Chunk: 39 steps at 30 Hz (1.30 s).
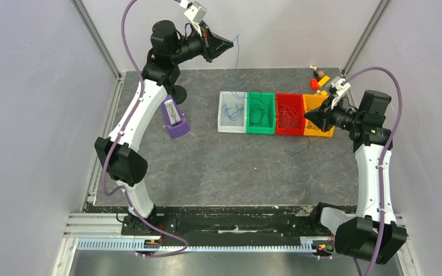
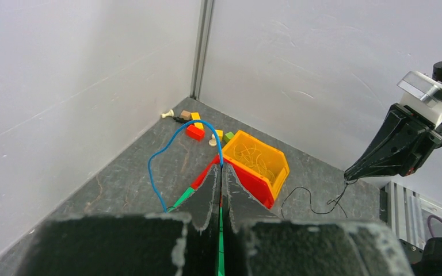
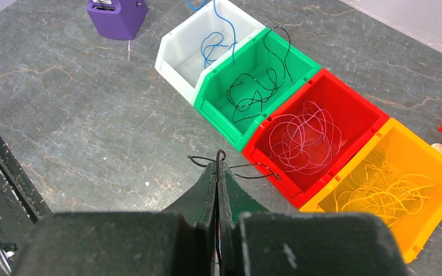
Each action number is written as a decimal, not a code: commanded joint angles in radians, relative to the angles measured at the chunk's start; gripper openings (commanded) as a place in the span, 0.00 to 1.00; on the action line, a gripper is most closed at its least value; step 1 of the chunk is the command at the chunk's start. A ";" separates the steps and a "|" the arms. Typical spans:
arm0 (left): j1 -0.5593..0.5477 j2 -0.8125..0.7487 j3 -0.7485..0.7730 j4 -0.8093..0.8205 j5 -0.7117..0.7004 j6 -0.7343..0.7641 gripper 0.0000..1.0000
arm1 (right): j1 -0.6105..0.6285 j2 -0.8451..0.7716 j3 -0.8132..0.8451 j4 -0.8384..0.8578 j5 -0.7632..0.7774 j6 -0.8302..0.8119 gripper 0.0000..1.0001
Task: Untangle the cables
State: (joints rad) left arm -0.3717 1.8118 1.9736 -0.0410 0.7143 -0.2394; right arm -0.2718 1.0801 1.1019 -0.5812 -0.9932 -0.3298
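Note:
My left gripper (image 1: 231, 43) is raised near the back wall, shut on a blue cable (image 1: 235, 63) that hangs down into the white bin (image 3: 175, 49). In the left wrist view the blue cable (image 2: 160, 150) arches out from the closed tips of that gripper (image 2: 221, 167). My right gripper (image 1: 307, 115) hovers by the red bin (image 3: 267, 164) and the orange bin (image 3: 351, 214), shut on a thin black cable (image 3: 252, 173). This black cable (image 1: 297, 150) trails down to the table. More black cables (image 3: 254, 92) lie in the green bin (image 3: 218, 110), pale pink ones (image 3: 305, 138) in the red bin, yellow ones (image 3: 380, 190) in the orange bin.
A purple block (image 1: 175, 119) lies beside the left arm, left of the row of bins. Small coloured toy pieces (image 1: 319, 78) sit in the back right corner. White walls and metal posts close in the table on three sides.

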 commanded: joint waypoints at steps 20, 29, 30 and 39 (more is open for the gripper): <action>0.016 -0.058 0.003 0.046 0.033 -0.034 0.02 | 0.003 -0.001 -0.002 0.011 -0.011 -0.004 0.00; -0.010 0.002 -0.189 0.062 0.027 0.044 0.02 | 0.004 0.011 -0.018 0.037 -0.012 0.017 0.00; -0.014 0.017 -0.197 0.062 0.027 0.053 0.02 | 0.003 0.014 -0.016 0.037 -0.011 0.018 0.00; -0.033 0.133 -0.333 0.046 0.024 0.136 0.02 | 0.004 0.025 -0.015 0.021 0.005 0.000 0.00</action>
State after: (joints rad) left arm -0.4007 1.9156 1.7061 -0.0040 0.7349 -0.1715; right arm -0.2718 1.1011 1.0866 -0.5766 -0.9894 -0.3218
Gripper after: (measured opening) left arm 0.029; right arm 0.005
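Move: The left hand holds the blue cable high above the white bin, whose middle is about 42 cm below and roughly 4 cm ahead, neither left nor right. The green bin stands at the same depth and height, some 11 cm to the right; the purple box is about 21 cm left and 1 cm ahead, similarly low. From the right hand, the white bin lies around 17 cm ahead, 23 cm left and 26 cm down. Left hand, still pinching the blue cable, rises 2 cm, then lowers some 19 cm towards the white bin. ##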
